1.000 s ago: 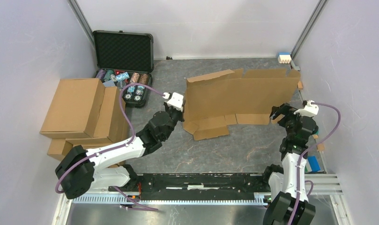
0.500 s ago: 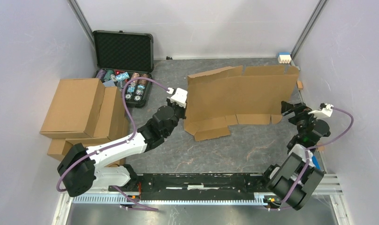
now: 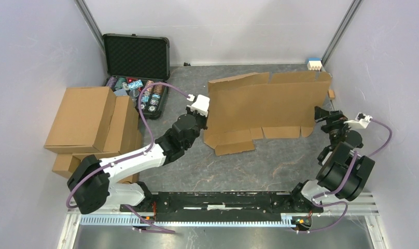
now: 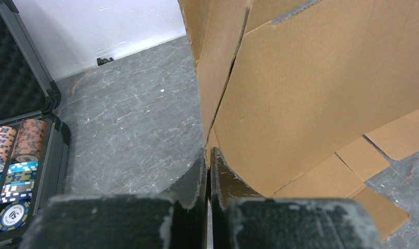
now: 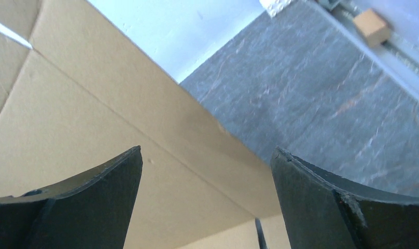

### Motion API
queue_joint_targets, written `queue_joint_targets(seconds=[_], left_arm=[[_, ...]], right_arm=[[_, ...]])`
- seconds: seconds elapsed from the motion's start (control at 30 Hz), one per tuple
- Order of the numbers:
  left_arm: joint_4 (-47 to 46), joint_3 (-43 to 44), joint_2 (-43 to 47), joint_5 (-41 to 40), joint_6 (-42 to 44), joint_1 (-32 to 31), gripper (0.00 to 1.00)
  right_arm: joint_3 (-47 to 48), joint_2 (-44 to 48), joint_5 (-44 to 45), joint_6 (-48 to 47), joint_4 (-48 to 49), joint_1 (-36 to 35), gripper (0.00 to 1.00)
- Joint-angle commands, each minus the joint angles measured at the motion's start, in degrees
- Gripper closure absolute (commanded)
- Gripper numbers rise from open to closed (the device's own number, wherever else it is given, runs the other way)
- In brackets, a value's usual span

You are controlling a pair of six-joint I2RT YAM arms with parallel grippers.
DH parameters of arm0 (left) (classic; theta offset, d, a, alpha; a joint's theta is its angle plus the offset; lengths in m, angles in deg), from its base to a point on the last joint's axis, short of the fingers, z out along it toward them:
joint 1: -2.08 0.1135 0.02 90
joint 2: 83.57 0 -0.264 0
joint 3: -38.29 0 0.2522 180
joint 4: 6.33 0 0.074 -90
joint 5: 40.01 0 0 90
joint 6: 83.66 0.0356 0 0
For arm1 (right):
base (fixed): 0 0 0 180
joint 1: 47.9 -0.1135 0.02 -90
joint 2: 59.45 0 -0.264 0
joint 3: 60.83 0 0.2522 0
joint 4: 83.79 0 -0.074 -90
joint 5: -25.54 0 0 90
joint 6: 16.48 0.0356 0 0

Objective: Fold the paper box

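Observation:
The paper box point(image 3: 264, 104) is a big brown die-cut cardboard sheet standing on edge mid-table, its lower flaps lying flat on the table toward me. My left gripper point(image 3: 203, 121) is at the sheet's lower left edge. In the left wrist view its fingers point(image 4: 208, 153) are shut, with the edge of the cardboard point(image 4: 311, 93) pinched between their tips. My right gripper point(image 3: 320, 113) hangs just off the sheet's right end, open. In the right wrist view the cardboard point(image 5: 93, 129) fills the space ahead of the wide-apart gripper point(image 5: 207, 149), and nothing lies between the fingers.
A black foam-lined case point(image 3: 137, 54) with poker chips point(image 3: 145, 96) lies open at the back left. Bulky brown cartons point(image 3: 88, 122) are piled at the left. A small white and blue object point(image 3: 313, 64) and a wooden block point(image 3: 331, 94) sit near the right wall.
My right arm has swung outward to the right, and its gripper has moved up beside the sheet's right end. My left gripper has crept slightly away from me, still holding the left edge.

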Motion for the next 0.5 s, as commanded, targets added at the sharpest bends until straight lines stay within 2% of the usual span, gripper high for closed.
queue_joint_targets(seconds=[0.0, 0.1, 0.27, 0.47], left_arm=[[3.6, 1.9, -3.6, -0.8, 1.6, 0.7, 0.98], [3.9, 3.1, -5.6, -0.2, 1.2, 1.7, 0.98], [7.5, 7.0, -8.0, 4.6, -0.2, 5.3, 0.98], [9.4, 12.8, -10.5, 7.7, 6.8, 5.7, 0.98]], right_arm=[[6.2, -1.3, 4.7, -3.9, -0.1, -0.3, 0.02], [8.5, -3.3, 4.1, -4.9, -0.4, -0.6, 0.02], [13.1, -8.9, -2.2, -4.6, 0.5, -1.3, 0.02], [17.9, -15.9, -7.3, -5.6, -2.5, -1.5, 0.02]])
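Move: The shut left gripper already holds the cardboard's left edge; the cardboard's right edge lies about 52 cm to its right, 7 cm farther out and some 8 cm lower. From the open right gripper, that right edge is roughly 5 cm ahead, 2 cm to the left and a little below. Also from the right gripper, the front flap is about 7 cm back and 17 cm left, and the tan block is some 12 cm ahead and 7 cm right, both well below. Bring the left gripper forward about 4 cm, level, keeping its pinch on the cardboard's left edge so the panel is carried outward. At the same time send the right gripper forward about 5 cm alongside the right edge, swinging nearly 3 cm right and arching up some 2 cm before sinking back; leave its fingers wide open. ##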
